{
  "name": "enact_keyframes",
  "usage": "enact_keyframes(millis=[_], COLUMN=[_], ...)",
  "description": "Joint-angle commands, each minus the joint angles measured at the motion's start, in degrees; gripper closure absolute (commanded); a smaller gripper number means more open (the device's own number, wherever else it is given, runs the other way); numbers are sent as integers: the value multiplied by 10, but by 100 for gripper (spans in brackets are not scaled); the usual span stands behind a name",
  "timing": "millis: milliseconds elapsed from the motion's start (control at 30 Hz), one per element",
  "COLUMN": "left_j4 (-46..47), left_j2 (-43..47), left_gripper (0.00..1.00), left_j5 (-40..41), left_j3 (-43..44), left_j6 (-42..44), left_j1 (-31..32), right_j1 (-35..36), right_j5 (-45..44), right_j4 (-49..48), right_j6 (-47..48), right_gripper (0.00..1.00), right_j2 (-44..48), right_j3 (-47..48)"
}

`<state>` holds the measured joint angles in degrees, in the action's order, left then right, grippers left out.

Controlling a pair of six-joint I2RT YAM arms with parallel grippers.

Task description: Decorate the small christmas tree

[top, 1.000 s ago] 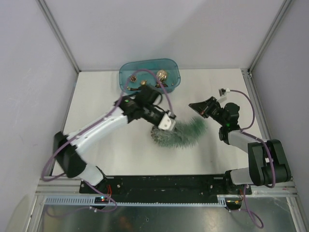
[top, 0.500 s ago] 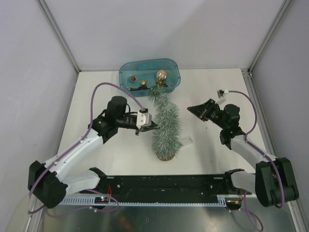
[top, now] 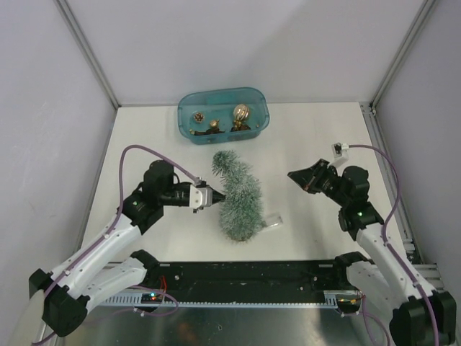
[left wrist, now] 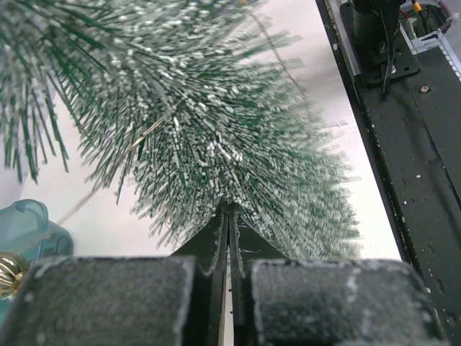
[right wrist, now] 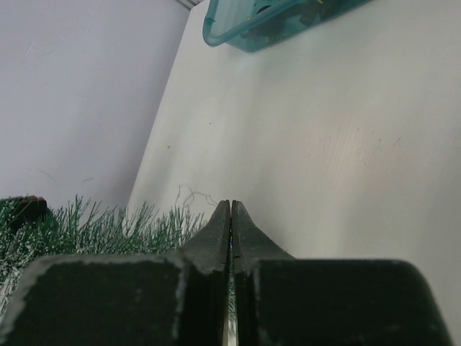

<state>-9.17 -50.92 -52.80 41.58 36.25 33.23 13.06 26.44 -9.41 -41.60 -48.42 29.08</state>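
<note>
The small christmas tree [top: 238, 198] stands on its base in the middle of the table, dark green and frosted white, with its tip bent toward the teal tub [top: 186, 124]. It fills the left wrist view [left wrist: 180, 108]. My left gripper [top: 217, 196] is shut, and its tips [left wrist: 229, 209] press into the tree's left side. I cannot tell whether any bristles are pinched. My right gripper [top: 292, 175] is shut and empty, apart from the tree on its left [right wrist: 230, 205]. A gold ball [top: 240, 112] and small brown ornaments [top: 198, 116] lie in the tub.
A small clear piece [top: 274, 219] lies on the table by the tree's base. The tub shows at the top of the right wrist view [right wrist: 274, 21] and at the left of the left wrist view [left wrist: 29, 231]. Frame posts and walls enclose the table.
The tree went from lying on its side to standing, then shifted nearer. My left arm drew back to the left with its tips at the tree. My right gripper moved slightly back toward me.
</note>
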Motion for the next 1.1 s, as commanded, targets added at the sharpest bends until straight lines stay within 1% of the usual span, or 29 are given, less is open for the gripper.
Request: enact_keyframes(millis=[0, 133, 300, 500, 667, 800, 900, 1000, 1067], left_j4=[20, 20, 20, 20, 20, 20, 22, 23, 24], left_j2=[27, 39, 55, 63, 61, 50, 45, 47, 52], left_gripper=[100, 100, 100, 100, 100, 100, 100, 100, 100], left_j5=[-8, -6, -1, 14, 26, 27, 28, 31, 34], left_j3=[-13, -22, -33, -48, -59, -58, -57, -58, -61], left_j6=[20, 25, 33, 44, 60, 67, 67, 66, 64], left_j1=[-5, -5, -4, -4, -4, -4, -2, 0, 1], right_j1=[7, 5, 14, 44, 79, 132, 187, 274, 340], right_j5=[-34, -52, -43, 5, 86, 131, 136, 105, 59], right_j4=[128, 209, 258, 289, 297, 271, 240, 222, 226], right_j6=[48, 67, 75, 69, 70, 76, 91, 116, 138], right_gripper=[100, 100, 100, 100, 100, 100, 100, 100, 100], right_j2=[75, 131, 171, 220, 258, 253, 218, 174, 147], right_j3=[18, 17, 17, 18, 19, 19, 19, 20, 24])
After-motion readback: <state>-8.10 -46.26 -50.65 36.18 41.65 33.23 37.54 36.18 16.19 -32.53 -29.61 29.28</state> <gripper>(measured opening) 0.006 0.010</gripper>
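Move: The tree stands about 13 cm to my right hand's left and some 10 cm back, its middle a few centimetres below the hand; my right fingers are shut on the light wire that runs to it. The clear battery box lies on the table about 13 cm back, 4 cm left and 19 cm below that hand. From my left hand, the tree's middle is about 5 cm to the right, 1 cm back and a little lower. I keep my right fingers shut on the light wire and draw it back past the tree's right side, about 17 cm, first bearing slightly right, then swinging some 8 cm left in towards the near side, above the battery box, while the hand turns about 35 degrees counter-clockwise. My left hand stays at the tree's left side with shut fingertips in the needles, easing down a centimetre or two. ##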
